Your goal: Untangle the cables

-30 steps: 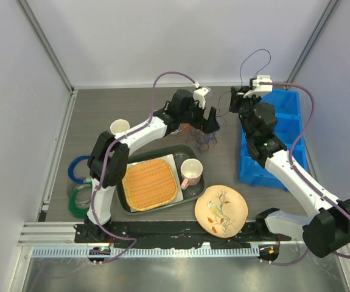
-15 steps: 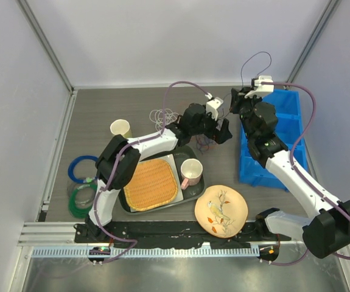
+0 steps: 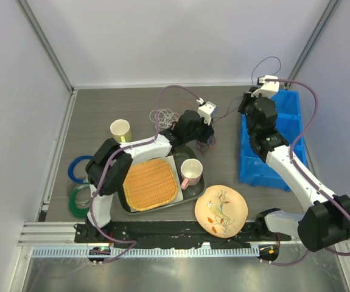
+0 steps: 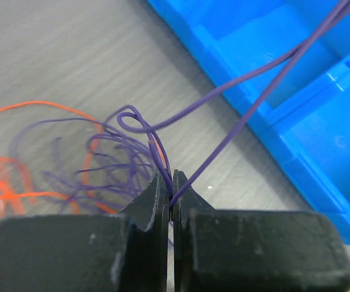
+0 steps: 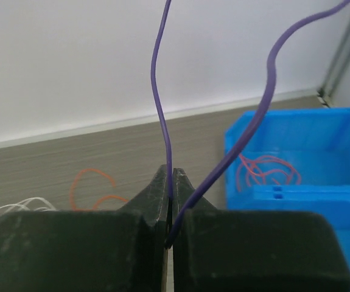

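The cables lie at the table's far middle: a purple bunch (image 4: pixel 108 158) over orange loops (image 4: pixel 16 176), with a white coil (image 3: pixel 162 115) off to the left. My left gripper (image 4: pixel 171 182) is shut on a purple strand at the bunch's edge; in the top view the left gripper (image 3: pixel 209 131) sits just above the bunch. My right gripper (image 5: pixel 170 182) is shut on the same purple cable (image 5: pixel 158 91), held up beside the blue bin (image 3: pixel 278 140). A taut purple strand (image 3: pixel 226 114) runs between the two grippers. More orange cable (image 5: pixel 266 170) lies inside the bin.
A dark tray (image 3: pixel 193 152) holds a woven mat (image 3: pixel 150 184) and a pink mug (image 3: pixel 191 171). A patterned plate (image 3: pixel 221 210) sits near the front, a cream cup (image 3: pixel 120 129) at the left. Blue (image 3: pixel 77 169) and green (image 3: pixel 80 201) tape rings lie at the far left.
My left gripper went from open to shut on the purple strand after reaching right. The right gripper moved down and slightly right with its cable. The white coil came into view.
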Robot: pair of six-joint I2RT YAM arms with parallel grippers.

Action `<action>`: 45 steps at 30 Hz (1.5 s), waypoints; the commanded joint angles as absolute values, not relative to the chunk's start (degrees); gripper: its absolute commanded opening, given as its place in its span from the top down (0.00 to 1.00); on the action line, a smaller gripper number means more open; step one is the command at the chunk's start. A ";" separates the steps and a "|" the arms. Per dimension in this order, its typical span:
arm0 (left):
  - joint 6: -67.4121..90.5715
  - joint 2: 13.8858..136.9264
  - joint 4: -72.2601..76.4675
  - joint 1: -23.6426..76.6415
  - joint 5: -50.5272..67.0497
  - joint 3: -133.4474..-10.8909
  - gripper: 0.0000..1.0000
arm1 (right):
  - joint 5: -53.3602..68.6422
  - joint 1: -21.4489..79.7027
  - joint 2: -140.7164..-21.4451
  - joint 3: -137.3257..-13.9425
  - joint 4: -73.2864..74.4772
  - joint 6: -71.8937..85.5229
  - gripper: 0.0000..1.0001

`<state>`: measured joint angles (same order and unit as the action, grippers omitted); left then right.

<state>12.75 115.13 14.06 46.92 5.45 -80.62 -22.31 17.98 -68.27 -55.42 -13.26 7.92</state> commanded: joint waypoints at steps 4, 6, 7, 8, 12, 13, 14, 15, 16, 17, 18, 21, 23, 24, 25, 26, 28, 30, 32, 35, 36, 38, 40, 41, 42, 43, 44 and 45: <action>8.78 103.19 2.03 44.22 -18.27 -76.55 1.00 | -37.85 10.73 -69.43 -59.59 -16.08 5.98 0.99; 9.93 101.87 -2.18 41.84 -19.42 -76.73 1.00 | -41.29 10.11 -69.96 -59.41 -17.13 3.70 0.99; 11.15 101.52 -3.15 40.97 -20.55 -76.73 1.00 | -42.61 10.02 -70.05 -59.41 -17.49 3.08 0.99; 11.86 101.17 -4.90 39.13 -20.74 -76.64 1.00 | -43.67 9.93 -70.05 -59.15 -17.93 2.64 0.99; 13.36 99.76 -6.77 34.90 -18.28 -75.77 1.00 | -35.79 9.84 -69.87 -58.80 -18.11 3.85 0.99; 13.45 99.76 -7.99 34.46 -18.54 -75.85 1.00 | -33.25 9.76 -69.87 -58.89 -18.19 3.69 0.99; 13.53 99.67 -8.78 33.76 -18.63 -76.02 1.00 | -31.48 9.84 -70.05 -58.97 -18.19 3.60 0.99; 13.71 99.67 -9.22 33.49 -18.63 -75.94 1.00 | -30.33 9.84 -70.31 -59.06 -18.11 3.86 0.99; 13.54 99.41 -10.10 33.05 -18.72 -75.94 1.00 | -30.32 9.84 -70.40 -59.06 -18.02 3.78 0.99; 13.71 99.23 -10.63 32.87 -20.03 -75.94 1.00 | -30.93 9.76 -70.57 -59.41 -17.76 3.52 0.99; 13.88 99.05 -11.33 32.52 -20.47 -75.94 1.00 | -33.55 9.84 -70.49 -59.41 -17.75 3.17 0.99; 14.06 97.74 -12.74 30.85 -18.99 -74.37 0.79 | -33.67 9.84 -69.70 -58.36 -19.24 1.85 0.99; 13.28 96.34 -10.99 30.59 -17.15 -72.87 0.59 | -29.12 9.84 -68.65 -57.31 -20.12 2.28 0.99; 12.75 95.89 -10.38 30.59 -14.62 -71.64 0.53 | -26.66 9.93 -68.64 -57.22 -20.47 2.63 0.99; 12.05 95.45 -10.11 30.59 -12.07 -71.20 0.48 | -21.32 9.93 -68.64 -57.22 -20.39 2.90 0.99; 11.00 94.93 -10.11 30.59 -9.78 -70.76 0.41 | -19.09 9.84 -69.16 -57.48 -20.39 3.51 0.99; 9.85 94.48 -10.37 30.59 -6.25 -70.05 0.37 | -13.04 9.93 -69.96 -58.18 -20.22 4.91 0.99; 9.49 94.13 -10.72 30.59 -5.54 -69.87 0.25 | -8.46 9.93 -71.62 -60.63 -18.56 6.23 0.99; 9.67 93.96 -10.72 30.67 -5.27 -69.70 0.09 | -4.06 10.11 -73.03 -64.40 -17.67 6.94 0.99; 10.63 93.60 -10.81 30.59 -5.36 -69.61 0.00 | -3.34 10.37 -73.91 -70.02 -14.42 7.21 0.99; 10.98 93.26 -10.90 30.59 -5.36 -69.52 0.00 | -3.95 10.37 -74.18 -71.18 -13.11 7.38 0.99; 12.29 92.82 -11.07 30.59 -5.71 -69.35 0.00 | -5.53 10.37 -74.36 -73.90 -11.87 7.65 0.99; 13.62 91.68 -12.03 30.59 -7.03 -69.35 0.00 | -7.64 10.37 -75.14 -75.67 -9.15 7.82 0.99; 14.75 91.15 -12.30 30.59 -8.42 -69.08 0.00 | -8.69 10.37 -75.41 -76.98 -8.53 8.00 0.99; 15.81 90.53 -12.57 30.59 -9.48 -69.00 0.00 | -10.79 10.37 -75.76 -77.43 -7.13 8.00 0.99; 16.43 89.31 -13.35 30.59 -10.19 -68.82 0.00 | -11.94 10.28 -76.20 -77.87 -6.51 7.82 0.99; 16.87 88.51 -13.62 30.50 -10.63 -68.21 0.00 | -13.17 10.28 -76.29 -78.22 -5.98 7.65 0.99; 17.66 87.90 -13.62 30.50 -11.50 -67.77 0.00 | -14.40 10.28 -76.55 -78.31 -4.67 7.56 0.99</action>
<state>14.06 93.01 -12.75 30.72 -7.97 -68.79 -9.10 10.17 -75.37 -75.79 -8.84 7.07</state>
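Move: The left hand, shut on the purple cable, has the purple tangle on the table some 6 cm to its left, 3 cm ahead and 13 cm below. The white cable coil is about 19 cm left and 9 cm ahead, the pink mug 9 cm left and 13 cm back. For the right hand, pinching the same cable, the tangle lies roughly 14 cm left, level, 31 cm below, and the blue box's middle 16 cm right, 2 cm back and 27 cm below. Leftward and at first upward, the left hand draws its pinched stretch of purple cable away from the right hand, which shifts some 6 cm right with its grip kept. After about 15 cm the left fingers open wide and let go; the hand sinks and ends 22 cm left, swung some 30 degrees counter-clockwise. The right hand then rises about 10 cm above its starting height, edging forward, still pinching the cable. ##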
